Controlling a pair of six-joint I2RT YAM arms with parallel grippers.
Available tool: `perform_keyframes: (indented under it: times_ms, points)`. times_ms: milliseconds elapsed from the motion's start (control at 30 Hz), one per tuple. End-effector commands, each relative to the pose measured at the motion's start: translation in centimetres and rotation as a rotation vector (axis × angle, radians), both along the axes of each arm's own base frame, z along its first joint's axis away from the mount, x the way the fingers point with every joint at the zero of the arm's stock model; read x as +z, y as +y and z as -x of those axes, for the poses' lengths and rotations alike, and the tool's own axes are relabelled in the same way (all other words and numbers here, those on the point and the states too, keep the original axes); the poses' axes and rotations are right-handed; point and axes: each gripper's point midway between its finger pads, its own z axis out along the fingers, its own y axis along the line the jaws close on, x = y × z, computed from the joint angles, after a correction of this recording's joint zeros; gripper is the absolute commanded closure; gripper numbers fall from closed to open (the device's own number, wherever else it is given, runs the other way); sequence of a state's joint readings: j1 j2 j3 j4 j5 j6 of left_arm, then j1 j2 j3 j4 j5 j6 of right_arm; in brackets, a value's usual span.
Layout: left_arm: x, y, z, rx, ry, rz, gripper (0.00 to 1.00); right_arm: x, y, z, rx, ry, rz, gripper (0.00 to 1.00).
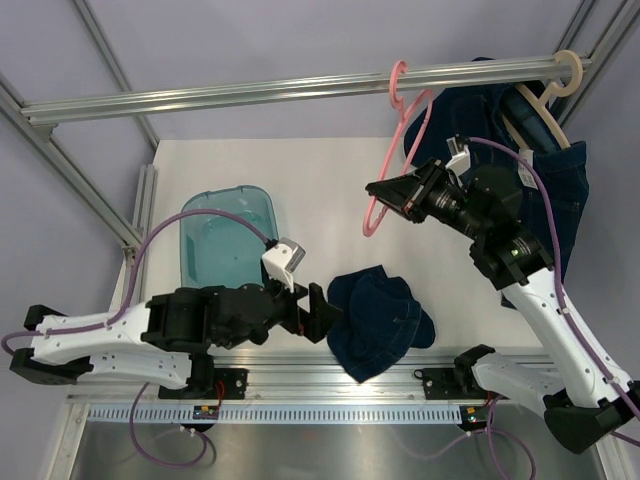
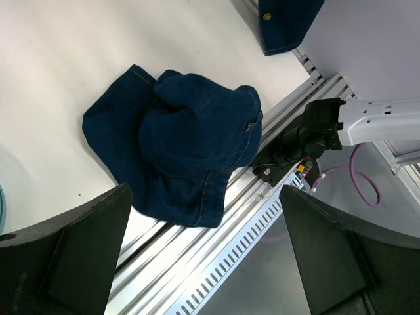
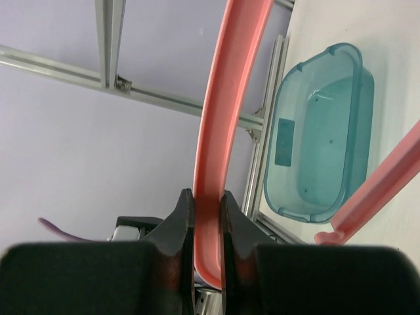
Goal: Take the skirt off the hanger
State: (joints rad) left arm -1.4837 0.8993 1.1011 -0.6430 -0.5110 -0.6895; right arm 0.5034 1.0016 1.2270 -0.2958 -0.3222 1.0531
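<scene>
The dark blue denim skirt (image 1: 382,320) (image 2: 190,141) lies crumpled on the white table by its front edge, with one fold hanging over the aluminium rail. It is off the pink hanger (image 1: 393,82) (image 3: 223,98), which hangs bare by its hook from the overhead bar (image 1: 250,95). My right gripper (image 1: 385,195) (image 3: 207,210) is raised and shut on the hanger's lower arm. My left gripper (image 1: 318,312) (image 2: 207,262) hovers high just left of the skirt, jaws wide open and nothing between them.
A teal plastic tub (image 1: 230,192) (image 3: 279,138) stands at the table's left. Another denim garment (image 1: 560,190) (image 2: 289,23) hangs on a wooden hanger (image 1: 545,100) at the bar's right end. The right arm's base (image 2: 321,128) sits beside the skirt.
</scene>
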Motion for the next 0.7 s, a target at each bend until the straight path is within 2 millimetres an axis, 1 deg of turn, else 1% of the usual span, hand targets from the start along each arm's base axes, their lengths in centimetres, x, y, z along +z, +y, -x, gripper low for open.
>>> perform_keyframes:
  times_ms: [0, 33, 100, 133, 167, 233, 267, 300, 333, 367, 433, 500, 533, 600, 633, 667]
  points:
    - [-1.0, -1.0, -0.7, 0.099, 0.034, 0.026, 0.01, 3.5, 0.0, 0.3, 0.093, -0.077, -0.072, 1.00]
    - [-1.7, -1.2, -0.7, 0.109, 0.048, 0.014, 0.01, 3.4, -0.1, 0.2, 0.104, -0.075, -0.075, 1.00]
    - [-2.6, -2.0, -0.4, 0.116, 0.082, 0.009, 0.01, 3.0, -0.7, -0.7, 0.084, -0.064, -0.077, 1.00]
    - [-3.5, -2.6, -0.3, 0.125, 0.095, -0.009, 0.01, 2.6, -0.9, -0.8, 0.091, -0.057, -0.075, 1.00]
    - [-3.7, -2.9, -0.3, 0.145, 0.122, 0.001, 0.01, 2.7, -1.5, -1.4, 0.073, -0.057, -0.087, 1.00]
    - [-4.9, -3.6, -0.3, 0.161, 0.141, -0.023, 0.01, 2.2, -1.7, -1.6, 0.083, -0.041, -0.096, 1.00]
    - [-5.3, -3.8, -0.4, 0.180, 0.157, -0.025, 0.01, 2.1, -2.1, -1.9, 0.072, -0.034, -0.102, 1.00]
    - [-5.6, -3.9, -0.4, 0.189, 0.163, -0.030, 0.01, 1.9, -2.2, -1.8, 0.077, -0.031, -0.102, 1.00]
    - [-6.2, -4.1, -0.5, 0.201, 0.164, -0.048, 0.01, 1.3, -2.3, -1.9, 0.075, -0.020, -0.100, 1.00]
    - [-6.5, -4.1, -0.6, 0.224, 0.179, -0.048, 0.01, 1.4, -2.5, -1.8, 0.077, -0.024, -0.112, 1.00]
    - [-7.3, -4.0, -0.7, 0.247, 0.193, -0.059, 0.01, 0.3, -3.0, -2.2, 0.074, 0.000, -0.121, 1.00]
    - [-8.4, -4.0, -0.7, 0.267, 0.209, -0.064, 0.01, 0.1, -3.8, -2.6, 0.070, 0.005, -0.137, 1.00]
    - [-8.7, -4.1, -0.6, 0.267, 0.221, -0.063, 0.01, -0.4, -4.0, -2.8, 0.071, 0.017, -0.139, 1.00]
    - [-9.0, -4.4, -0.4, 0.266, 0.241, -0.045, 0.01, -0.6, -4.7, -3.1, 0.071, 0.028, -0.158, 1.00]
    - [-9.6, -4.3, -0.3, 0.264, 0.249, -0.054, 0.01, -0.8, -4.9, -3.2, 0.075, 0.026, -0.170, 1.00]
    - [-9.9, -4.3, -0.2, 0.268, 0.257, -0.058, 0.01, -0.2, -5.2, -3.3, 0.081, 0.023, -0.207, 1.00]
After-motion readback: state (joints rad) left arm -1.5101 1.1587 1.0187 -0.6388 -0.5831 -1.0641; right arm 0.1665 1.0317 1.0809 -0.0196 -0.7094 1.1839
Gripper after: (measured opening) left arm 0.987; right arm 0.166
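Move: The dark blue skirt lies crumpled on the table, about 15 cm to the right of the wide-open left hand, 5 cm ahead and some 25 cm below; the teal bin is roughly 20 cm to that hand's left and 22 cm ahead. The rail for the pink hanger in the right hand is about 10 cm ahead, 3 cm right and 12 cm above that hand. The hanging skirt is some 22 cm to its right and 8 cm ahead, 5 cm lower. The crumpled skirt is approached by the left hand, which sinks about 10 cm while easing some 4 cm right, fingers staying wide open and tilting further down towards the cloth, with no touch yet. The pink hanger stays pinched in the right hand, carried forward and then mostly right, about 5 cm in all, its hook at the rail, with a slight roll of the wrist. ##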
